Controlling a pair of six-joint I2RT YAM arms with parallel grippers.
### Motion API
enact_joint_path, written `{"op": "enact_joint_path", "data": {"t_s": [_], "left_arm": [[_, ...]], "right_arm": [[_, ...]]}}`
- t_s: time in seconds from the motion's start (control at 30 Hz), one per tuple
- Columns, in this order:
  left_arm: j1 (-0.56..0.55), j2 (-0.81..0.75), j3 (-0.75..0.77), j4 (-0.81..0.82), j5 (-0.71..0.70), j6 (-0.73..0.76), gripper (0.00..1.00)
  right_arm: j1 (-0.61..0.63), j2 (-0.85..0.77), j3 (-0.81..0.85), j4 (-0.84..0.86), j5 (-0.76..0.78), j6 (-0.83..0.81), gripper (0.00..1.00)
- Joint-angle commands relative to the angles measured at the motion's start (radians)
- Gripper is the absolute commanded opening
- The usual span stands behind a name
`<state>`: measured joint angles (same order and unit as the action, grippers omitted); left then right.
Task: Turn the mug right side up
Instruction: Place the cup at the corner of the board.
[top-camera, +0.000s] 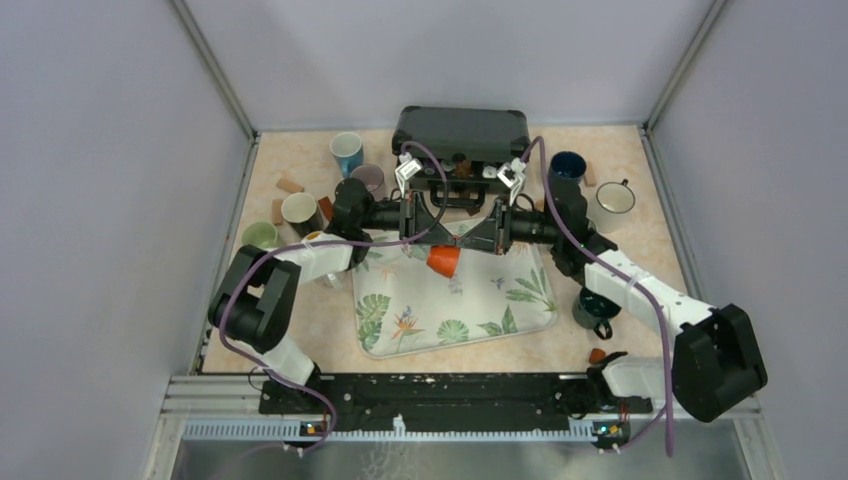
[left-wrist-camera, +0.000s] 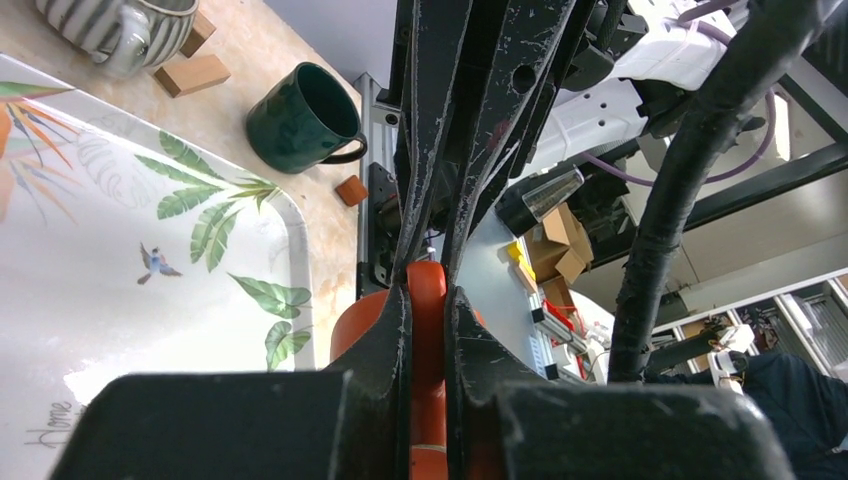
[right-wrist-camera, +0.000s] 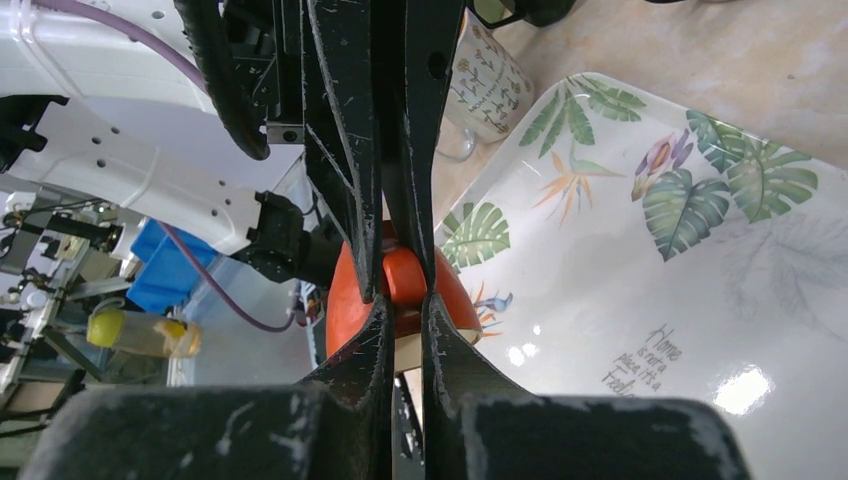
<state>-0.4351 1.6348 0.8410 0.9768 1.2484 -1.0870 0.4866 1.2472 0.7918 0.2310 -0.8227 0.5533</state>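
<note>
An orange mug with a white inside hangs tilted above the leaf-patterned tray, held between both grippers. My left gripper comes in from the left and is shut on the mug's handle; the orange body bulges behind my fingers. My right gripper comes in from the right, fingertip to fingertip with the left one. In the right wrist view its jaws are shut on an orange part of the mug, by the white inner rim.
A dark green mug stands right of the tray. A navy mug and a white mug sit at the back right. Several mugs crowd the back left. A black case lies at the back. Small wooden blocks lie about.
</note>
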Motion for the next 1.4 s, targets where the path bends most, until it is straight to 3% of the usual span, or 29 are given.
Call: {"op": "enact_joint_path", "data": {"t_s": [0.0,0.2,0.33,0.6,0.8,1.37], "left_arm": [[-0.010,0.020,-0.006,0.070,-0.007,-0.040,0.00],[-0.007,0.037,-0.024,0.064,-0.031,-0.044,0.33],[-0.006,0.039,-0.021,-0.016,-0.054,0.009,0.45],[-0.007,0.039,0.018,-0.306,-0.124,0.211,0.58],[-0.008,0.042,0.078,-0.600,-0.262,0.377,0.64],[-0.009,0.014,0.141,-0.905,-0.446,0.534,0.66]], "right_arm": [[0.016,0.006,0.003,0.047,0.034,-0.010,0.00],[0.016,0.015,0.006,-0.012,0.106,-0.015,0.00],[0.016,0.019,0.007,-0.074,0.163,-0.040,0.00],[0.017,0.042,0.000,-0.151,0.245,-0.069,0.00],[0.017,0.051,0.004,-0.216,0.308,-0.095,0.00],[0.020,0.084,0.166,-0.597,0.537,-0.181,0.00]]}}
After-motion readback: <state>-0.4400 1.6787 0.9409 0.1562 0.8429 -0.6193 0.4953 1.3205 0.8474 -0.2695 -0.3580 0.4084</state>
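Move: Both hands meet over the middle of the tray, about 22 cm above it, pinching the red cup's handle. The cup's body lies some 4 cm back from the right hand, 2 cm to its left and 2 cm lower; from the left hand it is about 4 cm back and 2 lower. The tray's near right corner is some 20 cm right of the right hand and 6 back, the green mug some 30 cm right and 4 back. Down towards the tray by about 11 cm go both hands, once the left fingers begin to spread wide and let go of the red cup's handle. The right hand keeps its pinch on the handle, easing a little forward first, then drawing off some 6 cm to the right, its fingertips dipping and its wrist swinging clockwise. The emptied left hand also works about 5 cm forward, fingertips dipping, turning counter-clockwise. ##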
